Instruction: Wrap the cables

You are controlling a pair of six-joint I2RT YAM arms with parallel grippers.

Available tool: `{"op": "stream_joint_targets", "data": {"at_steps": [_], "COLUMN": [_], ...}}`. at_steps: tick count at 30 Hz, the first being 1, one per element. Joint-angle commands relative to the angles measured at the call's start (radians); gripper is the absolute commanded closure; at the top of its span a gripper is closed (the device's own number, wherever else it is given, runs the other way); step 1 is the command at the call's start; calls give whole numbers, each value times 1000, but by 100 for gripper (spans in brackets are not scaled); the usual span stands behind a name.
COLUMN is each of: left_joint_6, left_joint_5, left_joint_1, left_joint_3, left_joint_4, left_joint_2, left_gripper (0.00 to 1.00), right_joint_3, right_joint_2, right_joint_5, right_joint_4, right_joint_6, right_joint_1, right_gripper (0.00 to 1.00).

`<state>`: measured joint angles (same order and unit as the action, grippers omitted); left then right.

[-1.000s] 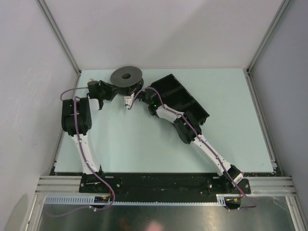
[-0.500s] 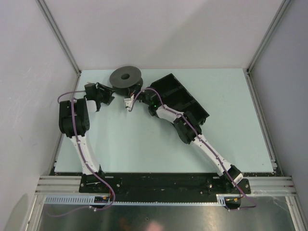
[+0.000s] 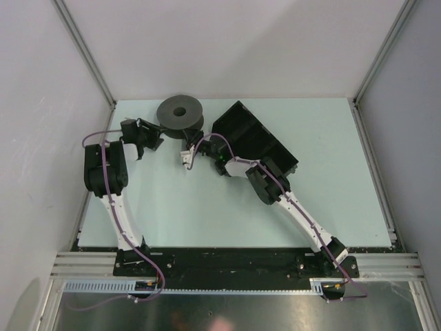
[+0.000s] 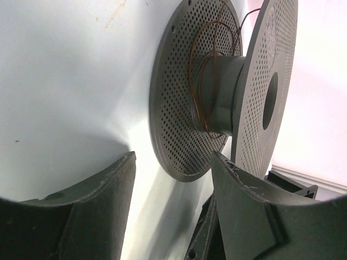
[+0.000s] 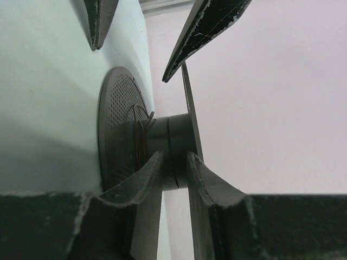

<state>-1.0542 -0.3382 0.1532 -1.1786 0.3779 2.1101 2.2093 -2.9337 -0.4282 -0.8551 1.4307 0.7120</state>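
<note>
The cables are one thin brown wire (image 4: 201, 81) looped loosely round the hub of a dark grey spool (image 3: 180, 110) with perforated flanges, at the back of the table. The same wire (image 5: 140, 135) sits against the lower flange in the right wrist view. My left gripper (image 3: 146, 135) is just left of the spool, its jaws (image 4: 173, 162) open and empty. My right gripper (image 3: 186, 157) hangs a little in front of the spool. In its own view that gripper (image 5: 174, 162) has a narrow gap between its fingers, with nothing in it and the hub beyond.
A black compartment tray (image 3: 265, 134) lies right of the spool, partly under my right arm. White walls close the table (image 3: 207, 207) at the back and left. Dark finger tips (image 5: 206, 27), seemingly my left gripper's, show beyond the spool in the right wrist view.
My right gripper has drawn back from the spool towards the near side and parted its jaws. The left gripper shifted slightly left and opened a little more.
</note>
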Motion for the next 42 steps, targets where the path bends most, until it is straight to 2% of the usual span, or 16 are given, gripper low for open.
{"op": "stream_joint_targets", "data": {"at_steps": [1,13,16,31,34,38,42], "left_joint_6": [43,50,53,103,141,191,310], "left_joint_5": [7,9,5,28,35,37,15], "left_joint_1": [8,6,6,26,45,77,93], "left_joint_3": [4,14,17,42,48,47,21], "left_joint_4": [-21,-22,-21,-23,-44,-104,-184], "left_joint_2": [-61,-92,-103,-220,-257,-307,-362], "left_gripper": [37,37,37,33,30,21,13], "right_joint_3": [-102,-224,-231,-289,-333,-404,-498], "right_joint_2": [24,122,147,286,329,393,486], "right_joint_5": [-2,1,11,37,46,69,106], "right_joint_4": [-142,-231,-238,-271,-280,-300,-316], "right_joint_6": [8,-4,-20,-42,-47,-59,-86], "right_joint_1": [6,19,26,24,20,16,12], "right_gripper": [69,61,57,47,45,42,36]}}
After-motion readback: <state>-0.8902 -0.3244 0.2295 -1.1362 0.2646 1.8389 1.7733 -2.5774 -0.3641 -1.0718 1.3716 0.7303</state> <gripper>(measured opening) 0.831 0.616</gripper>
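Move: The spool with the cable loops on its drum lies flat. Its middle is roughly 7 cm ahead of the right hand and 4 cm to its left, a few centimetres below the hand. From the left hand the same spool is about 7 cm ahead and 9 cm to the right, near hand height. The black box's middle stands some 26 cm right of the right hand, 4 cm nearer the robot and about 5 cm lower. Both empty hands leave the spool. The right draws back about 4 cm out from between the flanges, opening its fingers wider, then climbs some 10 cm and drifts 3 cm right, its wrist apparently shoving the box. The left edges back barely a centimetre, then rises about 9 cm and swings 4 cm left, fingers spreading further and its left side rolling up 10 degrees. ##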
